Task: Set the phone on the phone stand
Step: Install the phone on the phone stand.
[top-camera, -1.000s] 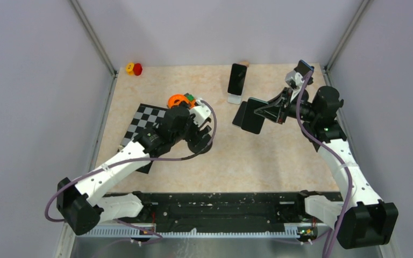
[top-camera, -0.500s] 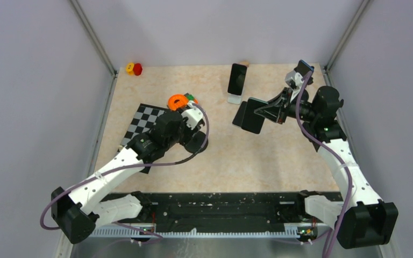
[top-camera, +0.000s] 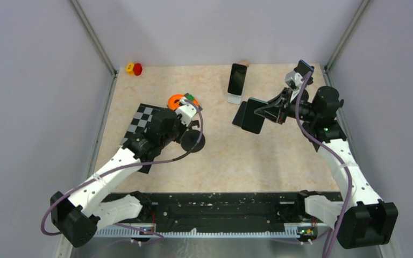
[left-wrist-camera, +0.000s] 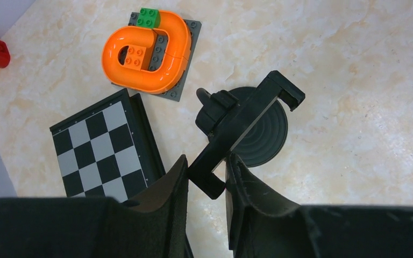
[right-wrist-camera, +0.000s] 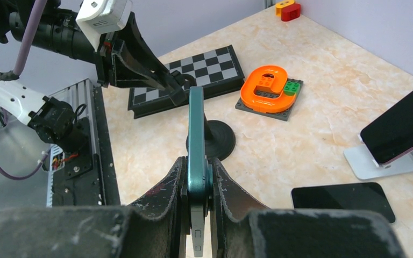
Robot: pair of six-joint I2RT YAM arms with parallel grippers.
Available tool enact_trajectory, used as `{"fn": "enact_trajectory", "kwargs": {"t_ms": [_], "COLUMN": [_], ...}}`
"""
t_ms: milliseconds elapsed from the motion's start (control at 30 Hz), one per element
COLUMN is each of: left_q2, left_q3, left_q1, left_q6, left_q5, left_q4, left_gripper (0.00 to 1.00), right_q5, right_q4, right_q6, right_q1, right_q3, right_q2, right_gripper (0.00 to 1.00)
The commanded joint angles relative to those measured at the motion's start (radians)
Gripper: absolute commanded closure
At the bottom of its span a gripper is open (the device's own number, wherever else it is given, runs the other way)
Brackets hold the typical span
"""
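The phone stand (left-wrist-camera: 247, 115) is black, a clamp cradle on a round base (top-camera: 192, 142), standing mid-table right of the chessboard. My left gripper (left-wrist-camera: 206, 161) comes at it from above, and both fingers press the near end of the cradle. In the top view the left gripper (top-camera: 193, 124) hovers just over the base. My right gripper (right-wrist-camera: 197, 164) is shut on a teal phone (right-wrist-camera: 196, 129), held edge-on above the table and pointing toward the stand (right-wrist-camera: 215, 141). From above, that phone (top-camera: 253, 117) hangs right of centre in the right gripper (top-camera: 267, 111).
A folded chessboard (top-camera: 142, 126) lies left of the stand, with an orange Lego loop on a grey plate (top-camera: 178, 100) behind it. Another phone leans on a white stand (top-camera: 237, 79) at the back. A dark phone (right-wrist-camera: 343, 196) lies flat nearby. Red and yellow blocks (top-camera: 134, 68) sit far left.
My left gripper already had the stand's cradle and has moved the stand left, and the left arm has shifted left, uncovering the round base. The right arm and phone have not moved.
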Motion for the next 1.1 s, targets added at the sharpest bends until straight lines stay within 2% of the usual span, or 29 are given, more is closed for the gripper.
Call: {"fn": "enact_trajectory", "kwargs": {"t_ms": [0, 233, 533, 767, 867, 1067], "left_q2": [0.014, 0.010, 0.037, 0.122, 0.167, 0.246], "left_q3": [0.031, 0.046, 0.089, 0.137, 0.147, 0.200], "left_q1": [0.040, 0.099, 0.100, 0.094, 0.074, 0.024], "left_q6": [-0.037, -0.035, -0.027, -0.007, -0.004, 0.073], "left_q5": [0.069, 0.239, 0.468, 0.675, 0.730, 0.798], "left_q4": [0.011, 0.040, 0.104, 0.182, 0.250, 0.264], "left_gripper": [0.78, 1.00, 1.00, 1.00, 1.00, 1.00], "right_q5": [-0.022, -0.042, -0.053, -0.056, -0.054, -0.049], "right_q4": [0.068, 0.098, 0.118, 0.118, 0.114, 0.103], "right_q6": [-0.008, 0.020, 0.032, 0.033, 0.029, 0.020], "right_q1": [-0.013, -0.012, -0.013, -0.013, -0.013, -0.013], "right_q3": [0.005, 0.005, 0.002, 0.006, 0.007, 0.004], "right_q2": [-0.013, -0.008, -0.007, -0.011, -0.010, -0.013], "right_gripper": [1.00, 1.00, 1.00, 1.00, 1.00, 1.00]}}
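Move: The left fingers already hold one end of the black phone stand's clamp. The phone it is being taken to hangs about 25 cm to this hand's right, level fore-and-aft and some 9 cm higher. Down on the table, 19 cm below, a flat phone lies 14 cm ahead and 27 cm right, and the orange track 19 cm ahead and 4 cm left. The right hand has that hanging phone in its fingers, its middle barely 1 cm back. Keeping its pinch on the end of the clamp, the left hand carries the black stand to the right, towards the phone in the right fingers, about 11 cm, slowly at first and then faster. As it goes, the wrist swings some 30 degrees clockwise and its left side dips. The right hand holds its phone nearly still. ##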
